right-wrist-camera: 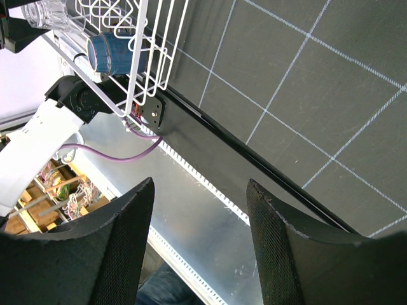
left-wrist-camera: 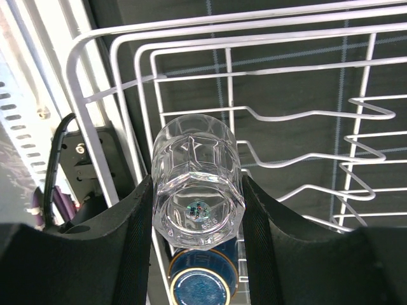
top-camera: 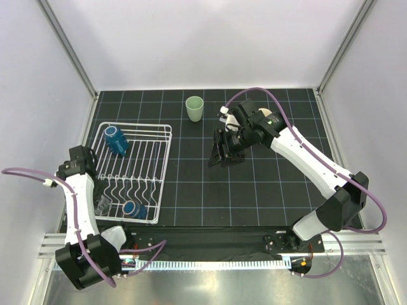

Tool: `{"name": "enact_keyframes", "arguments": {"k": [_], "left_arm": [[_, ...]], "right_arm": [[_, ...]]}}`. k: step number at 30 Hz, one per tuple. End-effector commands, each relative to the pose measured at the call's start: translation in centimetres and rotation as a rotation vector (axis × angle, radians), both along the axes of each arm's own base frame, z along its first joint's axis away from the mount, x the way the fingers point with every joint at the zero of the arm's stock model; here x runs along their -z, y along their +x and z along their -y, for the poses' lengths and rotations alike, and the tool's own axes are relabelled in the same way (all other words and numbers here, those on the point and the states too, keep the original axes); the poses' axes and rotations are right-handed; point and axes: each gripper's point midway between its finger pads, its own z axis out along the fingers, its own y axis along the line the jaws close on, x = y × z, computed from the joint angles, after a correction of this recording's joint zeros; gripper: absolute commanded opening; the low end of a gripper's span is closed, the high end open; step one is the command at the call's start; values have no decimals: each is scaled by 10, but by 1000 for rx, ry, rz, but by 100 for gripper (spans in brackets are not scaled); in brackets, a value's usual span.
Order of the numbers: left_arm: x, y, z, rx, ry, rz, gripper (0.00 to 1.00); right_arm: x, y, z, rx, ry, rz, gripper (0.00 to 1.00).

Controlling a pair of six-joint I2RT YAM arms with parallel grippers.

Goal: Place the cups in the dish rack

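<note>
The white wire dish rack (top-camera: 147, 166) sits on the left of the mat. A blue mug (top-camera: 116, 140) lies in its far part and a smaller, darker blue mug (top-camera: 135, 209) in its near part. My left gripper (top-camera: 100, 202) is shut on the small clear glass (left-wrist-camera: 198, 190) over the rack's near-left corner, with the dark blue mug (left-wrist-camera: 202, 281) just below it. A pale green tumbler (top-camera: 194, 108) stands upright on the mat at the back centre. My right gripper (top-camera: 224, 152) hangs open and empty over the middle, apart from the tumbler.
Rack wires (left-wrist-camera: 286, 114) curve ahead of the glass. The right wrist view shows the rack's corner (right-wrist-camera: 146, 38), the mat's front edge and the metal rail (right-wrist-camera: 210, 216) beyond. Frame posts and white walls enclose the black grid mat (top-camera: 254, 190).
</note>
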Motion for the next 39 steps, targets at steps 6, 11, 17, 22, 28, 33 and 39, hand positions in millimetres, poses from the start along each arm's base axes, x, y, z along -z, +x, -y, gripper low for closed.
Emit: {"name": "enact_keyframes", "arguments": {"k": [6, 11, 17, 22, 28, 33, 39], "left_arm": [[10, 13, -4, -25, 9, 63, 0], [15, 12, -5, -32, 16, 60, 0], [24, 15, -5, -51, 9, 61, 0], [24, 11, -8, -71, 21, 34, 14], [26, 9, -8, -82, 18, 20, 43], [25, 4, -8, -96, 25, 4, 59], [21, 0, -9, -95, 35, -13, 72]], "right_arm": [[-5, -2, 2, -9, 11, 23, 61], [-3, -3, 3, -13, 7, 19, 61], [-4, -2, 2, -13, 9, 23, 61], [-7, -1, 2, -13, 10, 36, 61], [-9, 1, 2, -9, 11, 44, 61], [-10, 1, 2, -9, 15, 47, 61], [-11, 0, 2, -7, 20, 48, 61]]}}
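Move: The clear cup is still upside down between my left fingers, and its resting place on the rack wires lies about 3 cm below and 1 cm ahead. The near blue cup is some 11 cm to the right and 2 cm back, about 5 cm lower; the far blue cup is roughly 22 cm ahead and 5 cm right, about 4 cm lower. From my right hand the resting place is around 42 cm left, 8 cm back and 14 cm down. I lower the clear cup about 3 cm with my left hand into the rack's near left corner, beside the near blue cup, easing forward a little on the way and slowing as the cup gets down onto the wires. Then I spread my fingers to let go of the cup, my hand staying at that height and drifting back scarcely 1 cm. ##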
